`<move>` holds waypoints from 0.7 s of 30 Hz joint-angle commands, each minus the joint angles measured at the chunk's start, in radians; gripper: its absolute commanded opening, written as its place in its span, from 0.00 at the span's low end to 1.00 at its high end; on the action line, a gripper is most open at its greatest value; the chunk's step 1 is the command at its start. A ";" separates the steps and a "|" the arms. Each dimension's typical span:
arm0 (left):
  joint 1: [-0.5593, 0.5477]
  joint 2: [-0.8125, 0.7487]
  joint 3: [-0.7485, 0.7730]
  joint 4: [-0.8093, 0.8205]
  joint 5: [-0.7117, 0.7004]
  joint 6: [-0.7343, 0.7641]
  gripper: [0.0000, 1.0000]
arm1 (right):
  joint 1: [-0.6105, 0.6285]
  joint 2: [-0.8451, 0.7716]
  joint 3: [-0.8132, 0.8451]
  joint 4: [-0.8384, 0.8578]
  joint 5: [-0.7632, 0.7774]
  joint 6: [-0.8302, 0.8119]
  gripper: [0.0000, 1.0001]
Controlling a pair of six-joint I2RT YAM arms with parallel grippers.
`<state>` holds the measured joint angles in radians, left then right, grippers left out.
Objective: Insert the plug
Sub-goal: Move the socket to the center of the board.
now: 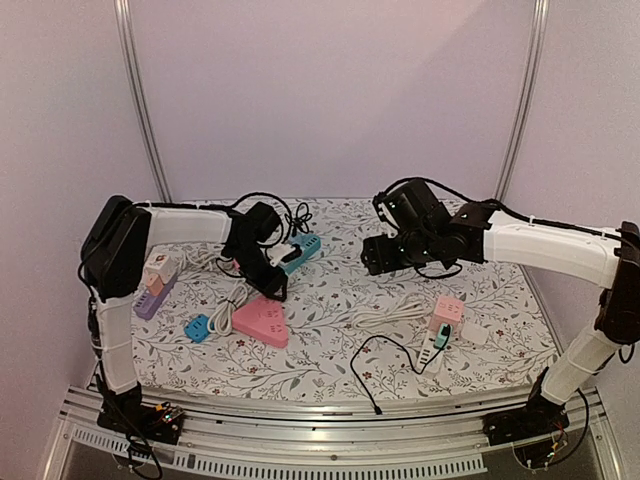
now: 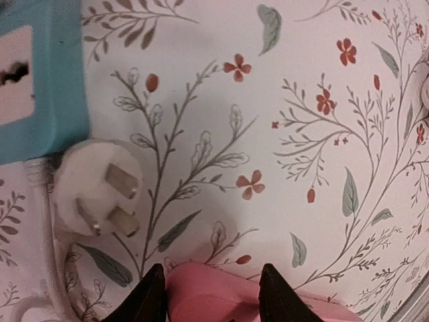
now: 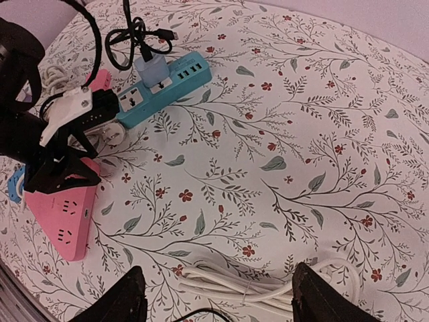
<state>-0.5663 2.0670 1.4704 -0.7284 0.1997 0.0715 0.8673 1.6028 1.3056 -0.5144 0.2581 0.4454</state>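
Observation:
A white three-pin plug (image 2: 100, 194) lies pins-up on the floral cloth, just below the blue power strip (image 2: 40, 80). In the left wrist view a corner of the pink triangular power strip (image 2: 211, 298) shows beneath the open fingers of my left gripper (image 2: 211, 285), running on past the right one. From above, my left gripper (image 1: 272, 290) sits at the upper corner of the pink strip (image 1: 262, 322), beside the blue strip (image 1: 300, 250). My right gripper (image 1: 375, 258) hovers open over mid-table. Nothing is between its fingers, and a white cable bundle (image 3: 268, 285) lies under them.
A pink cube socket (image 1: 446, 312) and a white-teal strip (image 1: 432, 350) with a black cable (image 1: 375, 370) lie at the right. A purple and white socket stack (image 1: 155, 285) and a small blue adapter (image 1: 197, 328) sit at the left. A charger (image 3: 153, 67) is plugged into the blue strip.

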 commanded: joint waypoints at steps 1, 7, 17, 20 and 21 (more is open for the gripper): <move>-0.107 -0.053 -0.105 0.011 0.060 0.123 0.44 | -0.004 -0.031 -0.010 -0.012 0.022 0.007 0.73; -0.179 -0.086 -0.174 0.000 0.135 0.252 0.43 | -0.004 -0.011 0.000 -0.010 0.010 -0.001 0.73; -0.230 -0.128 0.060 -0.245 0.178 0.435 0.81 | -0.004 -0.007 0.020 -0.027 0.026 -0.019 0.75; -0.178 -0.193 0.133 -0.336 0.179 0.470 0.97 | -0.004 -0.001 0.025 -0.028 0.021 -0.021 0.75; -0.149 -0.222 0.136 -0.358 0.174 0.491 0.97 | -0.004 0.001 0.027 -0.027 0.018 -0.021 0.76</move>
<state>-0.7910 1.9686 1.5368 -0.9257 0.3592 0.4702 0.8673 1.5906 1.3060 -0.5217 0.2615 0.4358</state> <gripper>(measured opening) 0.950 0.753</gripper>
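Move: The pink triangular socket is already between the left hand's fingers by its far corner; its middle lies about 7 cm back and 2 cm left of that hand, a centimetre lower. The turquoise strip stands some 12 cm ahead and 6 cm right, the blue socket about 16 cm left and 8 cm back, the right-hand white cord roughly 25 cm right and 4 cm back. From the right hand, the pink socket lies some 25 cm left, 4 cm back, 18 cm below. Back towards its base and a little to the right, low over the board, the left hand drags the pink socket by its corner some 12 cm, turning about 30 degrees clockwise as it goes. Then the fingers open wide, let go of the corner, and the hand lifts about 6 cm clear, drifting slightly forward and right. ##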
